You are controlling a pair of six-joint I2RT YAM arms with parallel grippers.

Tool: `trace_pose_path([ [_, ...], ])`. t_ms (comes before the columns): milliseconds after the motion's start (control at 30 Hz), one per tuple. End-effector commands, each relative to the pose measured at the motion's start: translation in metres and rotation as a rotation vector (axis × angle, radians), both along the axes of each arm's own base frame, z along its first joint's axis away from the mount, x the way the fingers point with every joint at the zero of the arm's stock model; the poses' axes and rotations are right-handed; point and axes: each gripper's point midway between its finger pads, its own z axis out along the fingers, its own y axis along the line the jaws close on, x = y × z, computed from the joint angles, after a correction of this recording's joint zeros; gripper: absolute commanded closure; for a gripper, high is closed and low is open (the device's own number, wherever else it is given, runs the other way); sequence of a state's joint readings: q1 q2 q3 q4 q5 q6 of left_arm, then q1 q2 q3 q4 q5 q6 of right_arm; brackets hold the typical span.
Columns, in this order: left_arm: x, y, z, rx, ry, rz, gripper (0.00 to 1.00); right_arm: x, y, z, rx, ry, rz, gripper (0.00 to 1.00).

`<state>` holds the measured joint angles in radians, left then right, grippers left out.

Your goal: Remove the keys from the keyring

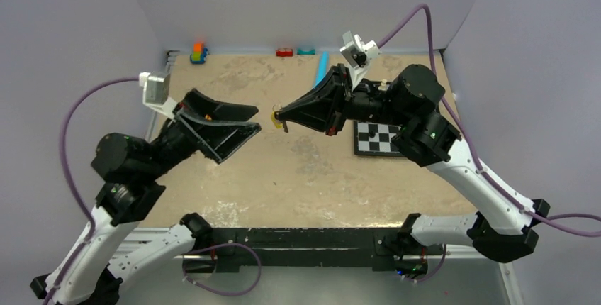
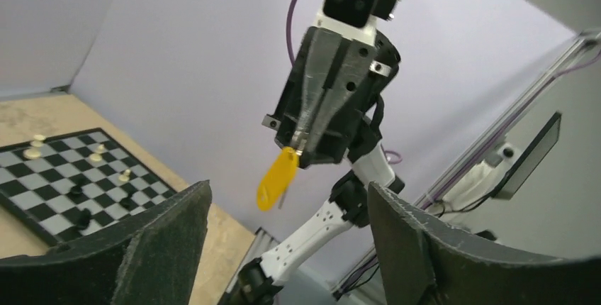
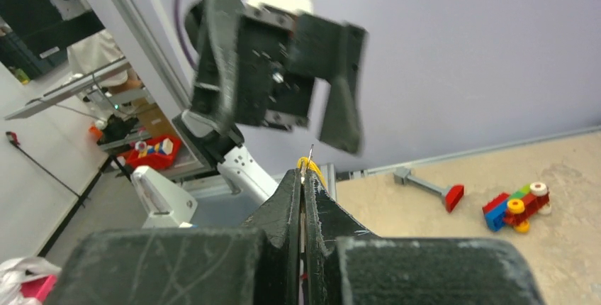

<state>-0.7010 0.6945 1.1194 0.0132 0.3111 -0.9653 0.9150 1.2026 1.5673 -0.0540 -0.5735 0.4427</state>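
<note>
My right gripper [image 1: 278, 115] is shut and held above the middle of the table. It pinches the keyring [image 2: 300, 148], of which only a thin silver sliver [image 3: 310, 153] shows past its tips [image 3: 303, 174]. The yellow-headed key [image 2: 276, 179] hangs from those tips, a thin silver blade just behind it. It is a small yellow spot in the top view [image 1: 275, 118]. My left gripper [image 1: 254, 118] is open and empty, its jaws wide apart. It faces the key from the left, a short gap away. In the left wrist view the key sits between and above my left fingers [image 2: 170, 241].
A chessboard [image 1: 375, 139] with small pieces lies under the right arm. A light-blue cylinder [image 1: 322, 68] lies at the back. Toy blocks [image 1: 199, 53] sit in the back left corner, and red and teal bricks [image 1: 285, 52] along the back wall.
</note>
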Motion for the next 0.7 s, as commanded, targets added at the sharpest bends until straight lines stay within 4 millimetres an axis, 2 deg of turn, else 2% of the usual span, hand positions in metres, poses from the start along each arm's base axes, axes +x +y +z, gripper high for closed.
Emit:
trace_pose_path([
  [0,-0.03,0.017,-0.018,0.307,-0.184,0.01,0.22,-0.016,-0.012,-0.009,-0.088,-0.006,0.071,1.0],
  [33,-0.037,0.017,-0.019,0.346,-0.211,-0.015,0.26,-0.017,-0.012,-0.013,-0.112,-0.003,0.079,1.0],
  [133,-0.045,0.022,-0.021,0.464,-0.247,-0.041,0.3,-0.021,-0.011,-0.025,-0.175,0.013,0.115,1.0],
  [200,-0.039,0.023,-0.035,0.555,-0.225,-0.037,0.35,-0.023,-0.01,-0.032,-0.216,0.026,0.139,1.0],
  [267,-0.032,0.024,-0.042,0.61,-0.222,-0.017,0.45,-0.025,-0.01,-0.038,-0.25,0.032,0.159,1.0],
  [333,-0.027,0.025,-0.045,0.64,-0.23,-0.004,0.49,-0.025,-0.009,-0.044,-0.277,0.042,0.166,1.0],
  [533,-0.015,0.014,-0.052,0.687,-0.235,-0.026,0.51,-0.024,-0.005,-0.051,-0.308,0.062,0.183,1.0],
  [667,-0.016,0.004,-0.049,0.673,-0.266,-0.077,0.55,-0.024,-0.004,-0.055,-0.319,0.073,0.195,1.0],
])
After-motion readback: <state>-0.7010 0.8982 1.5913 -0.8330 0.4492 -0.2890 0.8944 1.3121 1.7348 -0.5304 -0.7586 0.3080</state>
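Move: The keyring is clamped in my right hand's fingertips, practically at that hand's own point. From my open, empty left hand it lies about 4 cm to the right, level fore and aft and about 1 cm higher. Its yellow tag dangles some 3 cm right of my left hand and 2 cm below it. A key sticks out about 5 cm to the right, 1 cm nearer me and 2 cm down. I swing my left hand back about 5 cm and a little left, clear of the keyring, then curve forward, right and down to its near left side, dipping the upward-tilted fingers roughly 40 degrees and half closing them. Meanwhile my right hand keeps its pinch and lowers the keyring about 7 cm and slightly back, tipping its fingers down some 20 degrees. ##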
